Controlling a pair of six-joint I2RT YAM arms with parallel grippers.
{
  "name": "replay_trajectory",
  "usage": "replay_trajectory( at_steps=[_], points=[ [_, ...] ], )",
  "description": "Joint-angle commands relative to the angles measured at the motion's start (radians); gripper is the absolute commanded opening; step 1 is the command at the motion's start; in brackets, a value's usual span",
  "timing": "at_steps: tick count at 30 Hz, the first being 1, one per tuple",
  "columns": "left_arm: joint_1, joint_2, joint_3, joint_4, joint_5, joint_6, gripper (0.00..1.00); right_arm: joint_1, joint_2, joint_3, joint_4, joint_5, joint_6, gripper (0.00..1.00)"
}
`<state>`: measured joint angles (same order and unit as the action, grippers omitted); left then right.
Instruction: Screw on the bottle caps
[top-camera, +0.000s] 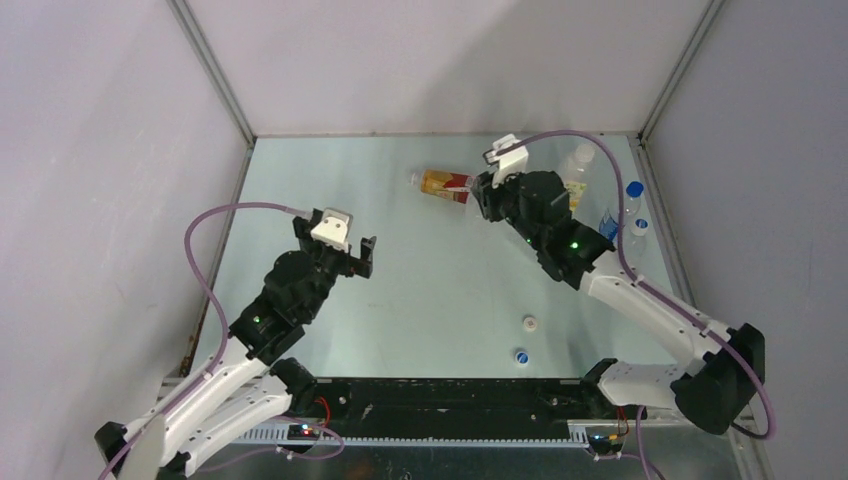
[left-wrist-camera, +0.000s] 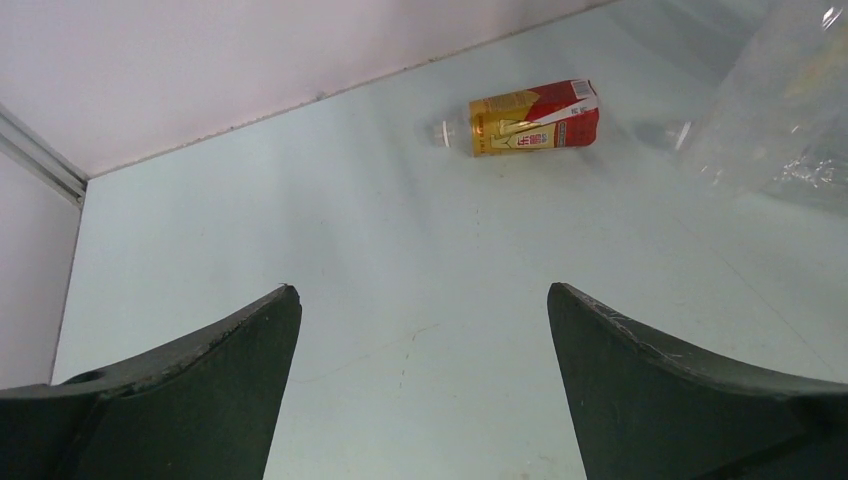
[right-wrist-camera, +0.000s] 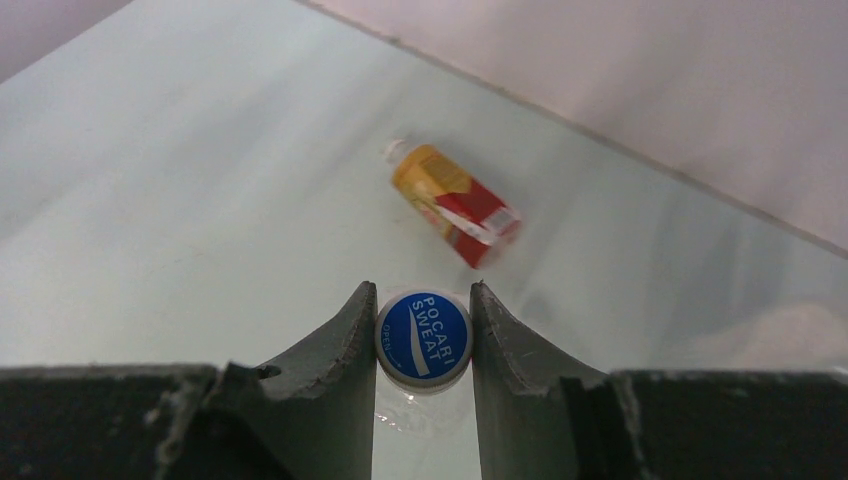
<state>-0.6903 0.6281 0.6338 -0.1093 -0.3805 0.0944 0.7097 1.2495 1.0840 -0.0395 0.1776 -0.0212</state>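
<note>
My right gripper (right-wrist-camera: 423, 292) is shut on a blue bottle cap (right-wrist-camera: 424, 338) printed "POCARI SWEAT". Clear plastic glints just under that cap, between the fingers. In the top view this gripper (top-camera: 481, 196) hangs at the back of the table, beside the base of the amber bottle (top-camera: 445, 185). That bottle has a red-orange label and lies on its side with no cap on its neck (left-wrist-camera: 443, 131). A clear bottle (left-wrist-camera: 790, 110) fills the right edge of the left wrist view. My left gripper (top-camera: 340, 246) is open and holds nothing, left of centre. A white cap (top-camera: 529, 322) and a blue cap (top-camera: 521, 355) lie near the front.
Against the right wall stand a clear yellow-labelled bottle (top-camera: 577, 170), a blue-labelled bottle (top-camera: 608, 226) and two blue-capped bottle tops (top-camera: 634, 189). Grey walls close the table (top-camera: 420, 290) at the back and on both sides.
</note>
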Motion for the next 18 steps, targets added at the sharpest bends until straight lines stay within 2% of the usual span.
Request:
replay_trajectory(
  at_steps=[1, 8, 18],
  points=[
    [0.011, 0.008, 0.008, 0.022, 0.032, -0.004, 1.00, -0.060, -0.087, 0.050, -0.079, 0.097, -0.045, 0.00],
    [0.011, 0.010, 0.009, 0.018, 0.047, -0.010, 1.00, -0.180, -0.170, 0.030, -0.189, 0.195, -0.022, 0.00],
    [0.011, 0.013, 0.006, 0.019, 0.049, -0.004, 1.00, -0.395, -0.265, -0.128, -0.108, 0.160, 0.035, 0.00]
  ],
)
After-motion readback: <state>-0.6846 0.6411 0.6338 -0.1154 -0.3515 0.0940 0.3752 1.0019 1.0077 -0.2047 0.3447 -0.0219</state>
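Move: The right hand already holds a clear bottle by its blue cap. The standing juice bottle it heads towards is about 22 cm to its right and 11 cm ahead, its middle some 15 cm lower. The blue-label bottle stands roughly 31 cm right and 5 cm ahead. An uncapped clear bottle lies on the table 13 cm right and 3 cm ahead. From the left hand the juice bottle is some 50 cm right and 19 cm ahead. Swing the right gripper quickly some 18 cm to the right, carrying the hanging bottle away from the red-and-yellow bottle, over the lying clear one and towards the standing bottles. Turn the hand about 30 degrees clockwise on the way, until the fingers point straight forward, and keep the grip on the blue cap. ##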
